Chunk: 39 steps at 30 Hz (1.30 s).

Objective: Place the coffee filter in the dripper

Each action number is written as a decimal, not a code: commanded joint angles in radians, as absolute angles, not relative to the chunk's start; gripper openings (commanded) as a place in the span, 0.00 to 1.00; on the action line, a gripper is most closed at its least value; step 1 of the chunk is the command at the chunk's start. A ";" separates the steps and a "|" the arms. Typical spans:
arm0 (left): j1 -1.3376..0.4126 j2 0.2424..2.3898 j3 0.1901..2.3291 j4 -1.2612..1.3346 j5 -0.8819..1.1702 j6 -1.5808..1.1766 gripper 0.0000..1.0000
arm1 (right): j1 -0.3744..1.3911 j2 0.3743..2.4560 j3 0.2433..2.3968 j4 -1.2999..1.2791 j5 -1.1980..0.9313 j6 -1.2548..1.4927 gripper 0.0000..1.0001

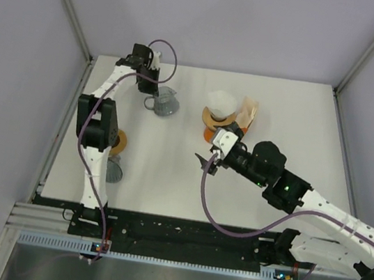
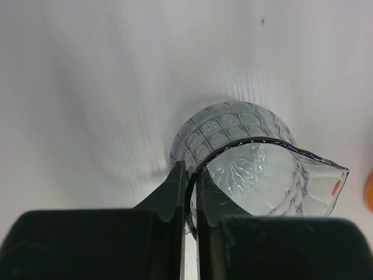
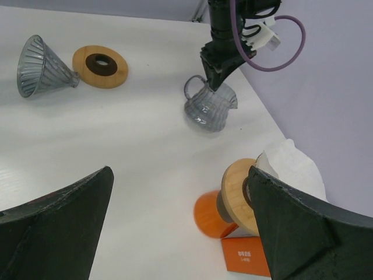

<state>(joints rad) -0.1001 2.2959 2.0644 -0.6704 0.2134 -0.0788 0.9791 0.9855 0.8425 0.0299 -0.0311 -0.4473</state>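
A white paper coffee filter (image 1: pixel 222 103) (image 3: pixel 291 166) stands in a dripper with a wooden collar (image 1: pixel 215 118) (image 3: pixel 238 195) on an orange cup (image 3: pixel 211 213) at the table's middle back. My right gripper (image 1: pixel 210 162) (image 3: pixel 179 172) hovers open just in front of it, with nothing between its fingers. My left gripper (image 1: pixel 147 86) (image 2: pixel 190 169) is shut on the rim of a clear glass jug (image 1: pixel 166 103) (image 2: pixel 245 157) (image 3: pixel 210 106), one finger inside and one outside.
A second glass dripper cone (image 1: pixel 113 170) (image 3: pixel 39 58) lies on its side at the left beside a wooden ring (image 1: pixel 119 141) (image 3: pixel 100 66). A tan filter pack (image 1: pixel 249 111) and an orange box (image 3: pixel 247 256) sit by the orange cup.
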 commanded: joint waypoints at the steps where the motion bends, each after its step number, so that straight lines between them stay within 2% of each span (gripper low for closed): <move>1: -0.113 2.058 1.871 -0.678 0.296 -0.045 0.00 | 0.985 0.934 0.850 0.109 -0.003 -0.414 0.98; 7: -0.208 1.784 1.512 -0.582 0.246 0.034 0.00 | 0.985 0.930 0.839 0.140 0.032 -0.410 0.99; 12: -0.300 1.646 1.321 -0.535 0.230 0.034 0.00 | 0.986 0.928 0.844 0.137 0.031 -0.397 0.99; 23: -0.523 1.585 1.186 -0.523 0.189 0.129 0.00 | 0.986 0.877 0.825 0.129 0.028 -0.357 0.99; 32: -0.548 1.600 1.135 -0.472 0.264 0.219 0.01 | 0.985 0.859 0.810 0.124 0.037 -0.359 0.99; 36: -0.545 1.605 1.149 -0.544 0.348 0.297 0.34 | 0.985 0.857 0.810 0.121 0.038 -0.365 0.99; 38: -0.543 1.602 1.184 -0.583 0.370 0.308 0.46 | 0.985 0.857 0.807 0.123 0.038 -0.367 0.99; 39: -0.543 1.603 1.199 -0.597 0.373 0.310 0.47 | 0.985 0.856 0.804 0.124 0.038 -0.370 0.99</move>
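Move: Pinching the glass carafe's rim, the left hand has the carafe's middle about 4 cm to its right, 2 cm back and 5 cm down. The clear spot it is taken to lies some 30 cm back, 15 cm right and 6 cm below. The dripper with the white filter stands about 8 cm back and 27 cm right; the ribbed cone, 31 cm back and 15 cm left. From the right hand, that spot is roughly 4 cm ahead, 7 cm left, 24 cm down. Drawing the already pinched carafe back about 26 cm and, mostly after the first third, 13 cm right, the left hand rises slightly midway and sinks again to the clear table on the near side of the dripper. It turns some 40 degrees clockwise, then opens about halfway, releasing the rim. The empty, open right hand eases up 3–4 cm and right 2 cm. ##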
